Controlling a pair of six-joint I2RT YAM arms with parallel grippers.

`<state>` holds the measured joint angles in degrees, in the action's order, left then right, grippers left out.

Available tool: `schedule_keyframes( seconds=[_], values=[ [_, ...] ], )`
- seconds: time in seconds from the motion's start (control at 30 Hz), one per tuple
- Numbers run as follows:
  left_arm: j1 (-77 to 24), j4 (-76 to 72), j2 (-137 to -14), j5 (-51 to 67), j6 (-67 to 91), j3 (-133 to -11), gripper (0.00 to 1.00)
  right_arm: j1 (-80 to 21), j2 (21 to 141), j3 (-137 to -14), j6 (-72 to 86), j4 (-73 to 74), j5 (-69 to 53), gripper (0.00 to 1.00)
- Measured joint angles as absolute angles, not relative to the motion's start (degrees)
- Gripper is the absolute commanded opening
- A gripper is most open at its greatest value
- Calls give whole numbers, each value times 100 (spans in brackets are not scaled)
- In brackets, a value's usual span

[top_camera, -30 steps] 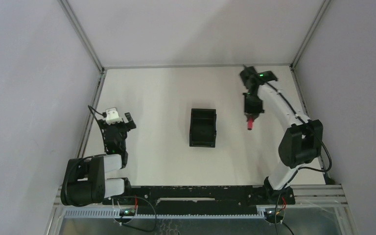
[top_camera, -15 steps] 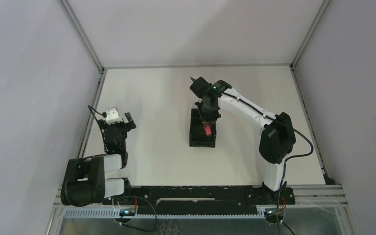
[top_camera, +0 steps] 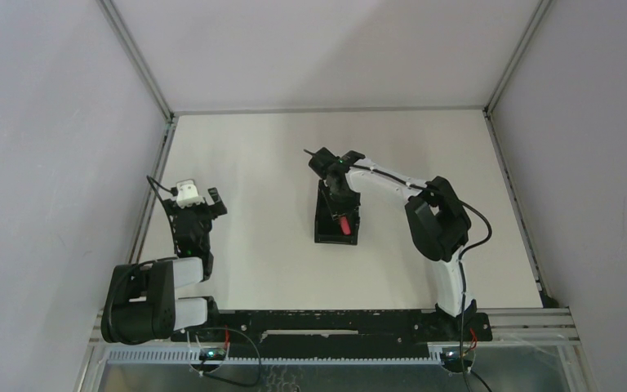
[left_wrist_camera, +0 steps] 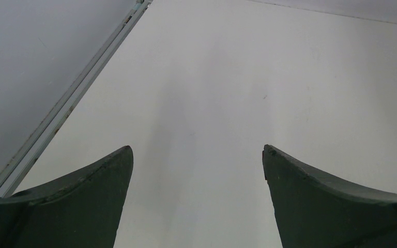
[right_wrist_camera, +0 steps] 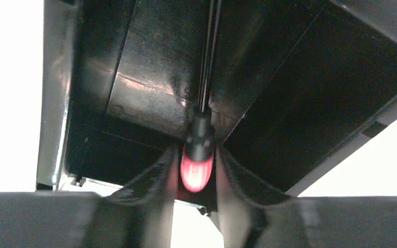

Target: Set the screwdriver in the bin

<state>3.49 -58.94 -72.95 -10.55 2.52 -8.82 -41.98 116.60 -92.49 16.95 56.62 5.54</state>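
Observation:
The black bin (top_camera: 322,230) stands mid-table. My right gripper (top_camera: 340,206) reaches down into its open top, shut on the screwdriver (top_camera: 344,224), whose red handle shows inside the bin. In the right wrist view the red handle (right_wrist_camera: 196,173) sits between my fingertips (right_wrist_camera: 171,155), and the thin dark shaft runs on over the bin's shiny floor (right_wrist_camera: 134,67). My right gripper (right_wrist_camera: 197,154) is low between the bin's walls. My left gripper (top_camera: 198,204) is open and empty at the table's left side, far from the bin; its view shows only bare table between its fingers (left_wrist_camera: 197,150).
Grey walls close the table on the left, back and right. A metal rail (left_wrist_camera: 67,103) runs along the left edge beside my left gripper. The arms' base bar (top_camera: 326,322) lies at the near edge.
My right arm has swung left from the back right with the screwdriver, come over the bin and lowered the red handle into it. The left arm has not moved.

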Motion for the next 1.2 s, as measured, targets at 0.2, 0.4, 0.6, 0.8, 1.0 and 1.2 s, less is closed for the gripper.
schedule_keyframes(
  seconds=[0.2, 0.4, 0.6, 0.8, 1.0, 1.2],
  values=[
    [349, -5894, -7295, -1055, 250, -882, 100, -4198, 11660, -9218, 1706, 5596, 663, 59],
    [349, -5896, -7295, -1055, 252, -882, 100, -4204, 11325, -9218, 1747, 5599, 692, 100],
    [349, -5896, -7295, -1055, 252, -882, 100, -4200, 9749, -9153, 1706, 5310, 646, 100],
    [349, -5896, -7295, -1057, 252, -882, 100, -3964, 7555, -8138, 1669, 4281, 392, 100],
    [349, -5896, -7295, -1057, 252, -882, 100, -2823, 5682, -6239, 1761, 3354, 259, 100],
    [349, -5896, -7295, -1057, 252, -882, 100, -2344, 4307, -4005, 1966, 2626, 550, 100]
  ],
)
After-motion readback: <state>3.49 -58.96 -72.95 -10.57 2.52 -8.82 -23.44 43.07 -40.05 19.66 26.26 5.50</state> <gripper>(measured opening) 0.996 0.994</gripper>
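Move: The screwdriver is still between the right hand's fingertips inside the bin, its middle about 2 cm ahead, 1 cm left and 1 cm below, shaft pointing forward. The bin's middle lies some 2 cm ahead and 1 cm left of this hand, about 1 cm below it, so the fingers are in the bin's near half. From the left hand the screwdriver lies roughly 34 cm to the right, 3 cm back and 8 cm below. The right fingers let go of the screwdriver's red handle, already slackening and now spreading wide while the hand barely stirs down in the bin. Then the open hand shoots up about 23 cm out of it and arcs off to the right, sinking again and drawing slightly back, to finish some 15 cm right of the bin-side start; the fingers swing up from pointing down to point more forward. ##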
